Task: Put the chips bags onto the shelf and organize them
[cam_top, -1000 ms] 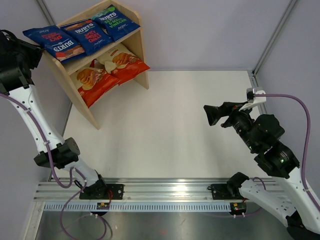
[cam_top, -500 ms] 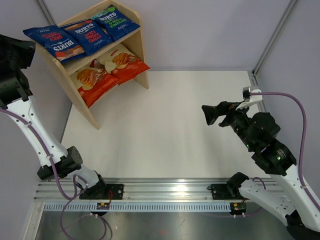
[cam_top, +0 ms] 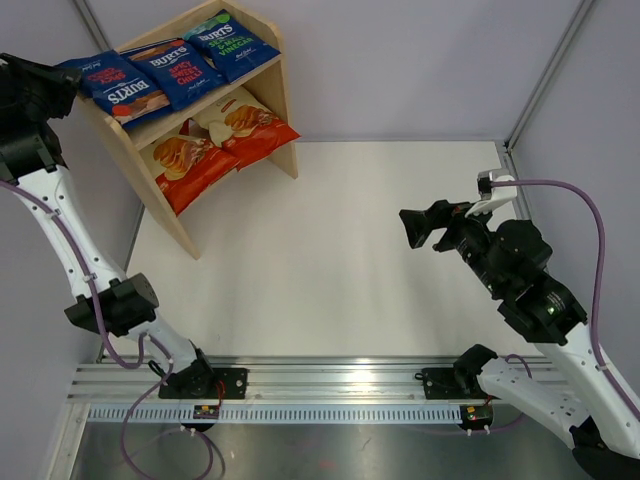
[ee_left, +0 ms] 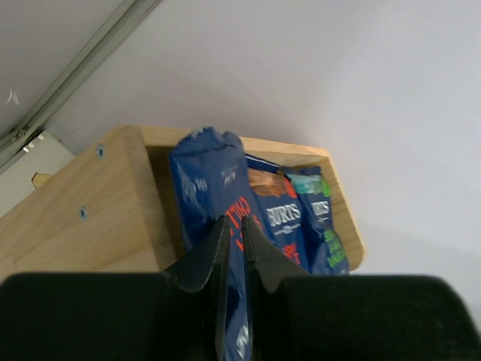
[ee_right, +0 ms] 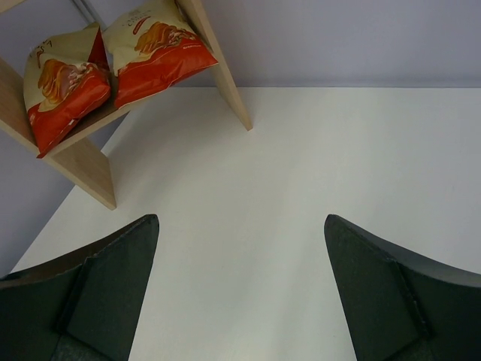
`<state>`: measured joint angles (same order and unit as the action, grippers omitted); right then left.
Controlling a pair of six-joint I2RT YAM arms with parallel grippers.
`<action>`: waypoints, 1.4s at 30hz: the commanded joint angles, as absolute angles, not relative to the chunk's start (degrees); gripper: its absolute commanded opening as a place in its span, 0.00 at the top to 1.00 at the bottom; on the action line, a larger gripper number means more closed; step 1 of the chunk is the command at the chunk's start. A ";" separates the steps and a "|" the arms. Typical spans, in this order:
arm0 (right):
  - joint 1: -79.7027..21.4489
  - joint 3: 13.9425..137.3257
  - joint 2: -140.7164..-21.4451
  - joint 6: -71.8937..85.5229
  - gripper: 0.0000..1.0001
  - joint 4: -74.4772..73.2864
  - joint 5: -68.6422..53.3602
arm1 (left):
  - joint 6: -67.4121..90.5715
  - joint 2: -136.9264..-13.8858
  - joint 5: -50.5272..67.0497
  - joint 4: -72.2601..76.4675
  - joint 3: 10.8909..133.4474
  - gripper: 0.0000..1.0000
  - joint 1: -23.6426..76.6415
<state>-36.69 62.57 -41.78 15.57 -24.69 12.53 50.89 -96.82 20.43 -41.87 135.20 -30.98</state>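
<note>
The wooden shelf (cam_top: 283,100) stands at the back left. Three dark blue Burts chips bags lie side by side on its top board: a red-lettered one (cam_top: 120,90), a second (cam_top: 172,68) and a green-accented one (cam_top: 228,42). Two cream-and-red Cassava bags (cam_top: 185,160) (cam_top: 245,125) rest on the lower board. My left gripper (cam_top: 62,80) hovers at the left end of the first Burts bag (ee_left: 210,177), its jaws drawn together to a thin slit (ee_left: 234,219), gripping nothing that I can see. My right gripper (cam_top: 408,228) hangs open over the white table, empty (ee_right: 240,218).
The shelf's side panel (ee_left: 98,210) is right beside my left fingers. Grey walls close in at the back and left. In the right wrist view the Cassava bags (ee_right: 60,86) (ee_right: 154,45) and a shelf leg (ee_right: 90,162) lie far ahead across the white table (ee_right: 301,150).
My left jaws have closed further and the gripper has come in over the left end of the first Burts bag. The right arm has crept slightly left.
</note>
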 commanded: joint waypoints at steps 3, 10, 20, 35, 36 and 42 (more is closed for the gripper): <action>-36.56 62.32 -41.66 14.33 0.00 -21.71 12.57 | 48.61 -101.07 22.32 -39.99 135.88 0.89 -31.11; -36.56 62.23 -41.13 14.15 0.01 -21.62 12.66 | 44.57 -103.36 20.04 -45.35 138.25 0.90 -31.11; -36.47 62.14 -41.40 14.06 0.01 -21.97 12.31 | 43.07 -101.16 14.59 -46.50 141.94 0.78 -32.25; -36.56 64.51 -44.03 14.85 0.00 -25.30 14.32 | 41.06 -90.63 25.13 -39.37 138.43 0.01 -34.89; -36.48 64.69 -44.03 14.94 0.00 -25.75 14.59 | 38.52 -89.66 25.83 -39.90 137.04 0.01 -34.81; -36.48 65.21 -42.80 15.12 0.00 -27.59 18.19 | 28.69 -77.72 30.16 -39.63 119.03 0.01 -29.46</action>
<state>-36.69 62.50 -43.86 15.25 -26.92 14.46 36.67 -81.84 26.15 -41.06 124.31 -33.04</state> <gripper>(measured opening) 0.993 0.988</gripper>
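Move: The left-hand blue Spicy Sweet Chili bag on the shelf lies some 7 cm to the right of the left hand, about 2 cm ahead and 5 cm below. At that height, the middle blue bag is 6 cm ahead and 17 cm right of the hand, the green-lettered bag 11 cm ahead and 27 cm right. From the right hand, the left-hand bag is roughly 20 cm ahead, 55 cm left and 10 cm higher. Left hand nudges the bag's outer end, moving about 3 cm forward and down, then opens and retreats back-right, rising. ##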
